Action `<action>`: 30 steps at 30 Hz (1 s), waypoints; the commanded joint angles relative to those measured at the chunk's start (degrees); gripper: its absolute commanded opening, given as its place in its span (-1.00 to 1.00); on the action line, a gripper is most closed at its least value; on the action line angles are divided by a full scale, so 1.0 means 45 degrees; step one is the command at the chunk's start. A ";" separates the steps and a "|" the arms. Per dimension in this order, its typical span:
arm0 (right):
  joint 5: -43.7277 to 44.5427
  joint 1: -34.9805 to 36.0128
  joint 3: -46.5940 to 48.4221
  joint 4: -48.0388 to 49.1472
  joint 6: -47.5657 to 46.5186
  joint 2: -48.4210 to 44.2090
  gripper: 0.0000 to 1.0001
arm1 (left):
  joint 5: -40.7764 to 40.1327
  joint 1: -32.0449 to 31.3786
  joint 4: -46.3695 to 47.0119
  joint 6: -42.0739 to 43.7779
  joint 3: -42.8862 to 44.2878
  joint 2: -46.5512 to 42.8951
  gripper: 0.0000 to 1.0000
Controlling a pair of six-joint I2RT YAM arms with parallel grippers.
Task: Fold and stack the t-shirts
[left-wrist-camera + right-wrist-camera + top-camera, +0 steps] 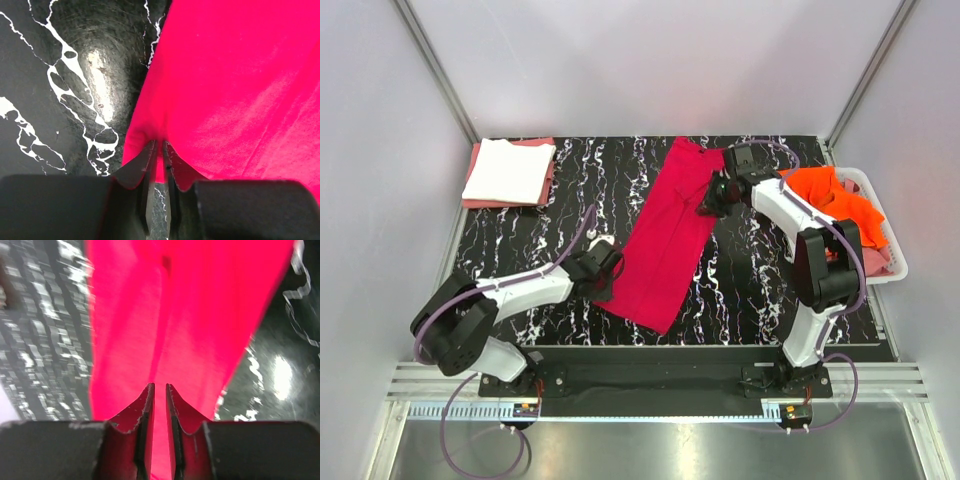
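Note:
A crimson-red t-shirt (665, 240) lies as a long folded strip slanting across the middle of the black marbled table. My left gripper (607, 268) sits at its near-left edge. In the left wrist view the gripper (160, 145) is shut, with the shirt's (235, 75) hem pinched between its jaws. My right gripper (708, 203) hovers at the strip's far right edge. In the right wrist view it (160, 387) stands open by a narrow gap above the red cloth (185, 315). A folded white t-shirt (508, 168) rests on a salmon-pink one (546, 147) at the far left.
A white perforated basket (882, 276) stands at the right table edge, holding a bright orange t-shirt (835, 195) and some pink cloth (876, 258). Grey walls close in the back and both sides. Bare marbled tabletop (750, 290) shows to the right of the red strip.

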 commanded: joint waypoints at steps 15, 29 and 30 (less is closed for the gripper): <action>0.2693 -0.0730 0.2948 0.1608 -0.0710 0.3767 -0.60 | 0.0438 -0.2546 0.0283 -0.3232 -0.2772 -0.2905 -0.67; 0.2283 -0.1590 0.7965 0.0066 -0.1257 0.7907 -0.67 | -0.0967 -0.3310 -0.2020 -0.3058 -0.0218 -0.3703 -0.59; 0.2283 -0.1590 0.8299 -0.0090 -0.1373 0.8142 -0.67 | -0.1045 -0.3310 -0.2119 -0.2921 0.0019 -0.3859 -0.57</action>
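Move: The shirt's near left corner is already under the left fingertips, about 2 cm back and 1 cm left; its near right corner is some 16 cm right and 9 cm back of that hand. The far stretch of the shirt's right edge lies about 16 cm ahead of the right hand, 7 cm to its right and 10 cm below. The crumpled collar is roughly 29 cm ahead of the right hand, the laundry basket about 40 cm to its right and level with it. The near left corner of the red shirt is dragged back towards the robot by about 7 cm under the left hand's nearly closed, tabletop-low fingertips, which drift slightly right and then rise some 2 cm. Meanwhile the right hand, fingers barely parted, dips and then swings forward some 16 cm, down and a little right over the shirt, turning about 10 degrees clockwise, to arrive low at the far part of its right edge. ##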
